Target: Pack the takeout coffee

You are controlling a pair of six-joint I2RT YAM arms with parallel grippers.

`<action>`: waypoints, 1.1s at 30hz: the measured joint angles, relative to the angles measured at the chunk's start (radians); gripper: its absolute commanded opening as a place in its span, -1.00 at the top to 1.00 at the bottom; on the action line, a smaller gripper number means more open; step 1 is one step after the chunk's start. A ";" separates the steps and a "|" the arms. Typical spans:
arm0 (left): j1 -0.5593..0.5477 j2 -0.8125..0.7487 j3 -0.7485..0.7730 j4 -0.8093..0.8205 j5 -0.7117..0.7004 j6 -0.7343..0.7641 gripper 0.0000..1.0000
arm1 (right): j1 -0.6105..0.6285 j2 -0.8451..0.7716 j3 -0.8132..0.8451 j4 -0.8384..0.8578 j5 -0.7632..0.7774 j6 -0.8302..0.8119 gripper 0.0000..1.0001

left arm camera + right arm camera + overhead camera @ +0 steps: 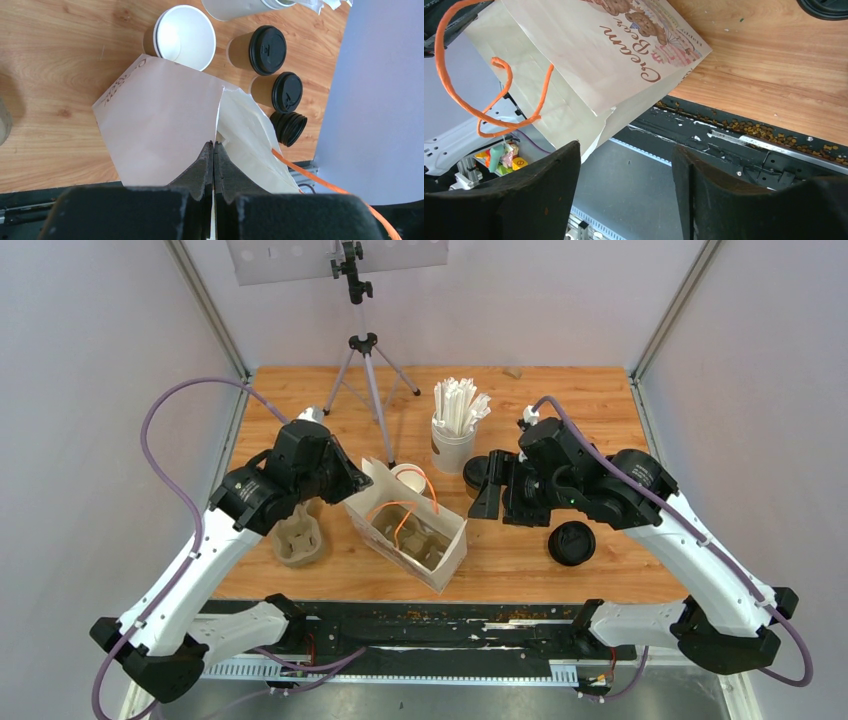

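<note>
Two takeout coffee cups (260, 50) (280, 91), brown with black lids, stand side by side on the table; in the top view one (478, 472) shows just behind my right gripper. The white paper bag (405, 525) stands open mid-table with orange handles (489, 100). My left gripper (214, 145) is shut on the bag's upper edge (165, 115). My right gripper (626, 165) hangs open to the right of the bag (589, 65), with nothing between its fingers. An open brown cup (184, 36) without a lid stands behind the bag.
A white cup of wrapped straws (452, 445) stands at the back. A pile of black lids (571, 542) lies near my right arm. A pulp cup carrier (300, 540) sits left of the bag. A tripod (365, 370) stands at the back.
</note>
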 measured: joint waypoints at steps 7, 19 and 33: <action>0.000 -0.035 -0.037 0.003 -0.010 -0.040 1.00 | 0.000 0.022 0.000 0.004 -0.045 0.031 -0.04; 0.000 -0.040 -0.048 0.001 -0.008 -0.038 0.90 | 0.013 0.052 -0.164 0.080 -0.121 0.193 0.39; 0.000 -0.056 -0.011 -0.079 0.021 0.063 0.02 | 0.013 0.138 -0.060 0.057 -0.018 0.101 0.99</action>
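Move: The paper bag's free right rim is about 4 cm to my right hand's left, level fore-and-aft and some 5 cm below it. From that hand the nearer lidded cup stands about 13 cm ahead and 8 cm right, the lid stack 6 cm ahead and 19 cm right, and the open cups 16 cm ahead and 13 cm left, all well over 20 cm down. My left hand still pinches the left end; from it that right rim is 14 cm right, 8 cm back, slightly lower. I bring my half-open right hand down about 5 cm and left about 4 cm onto the bag's right rim, fingers tipping a little steeper, and close fully to pinch the paper edge, then ease it forward 2 to 3 cm. As that grip shuts, my left fingers open to nearly half and back off the left rim by about 2 cm. ##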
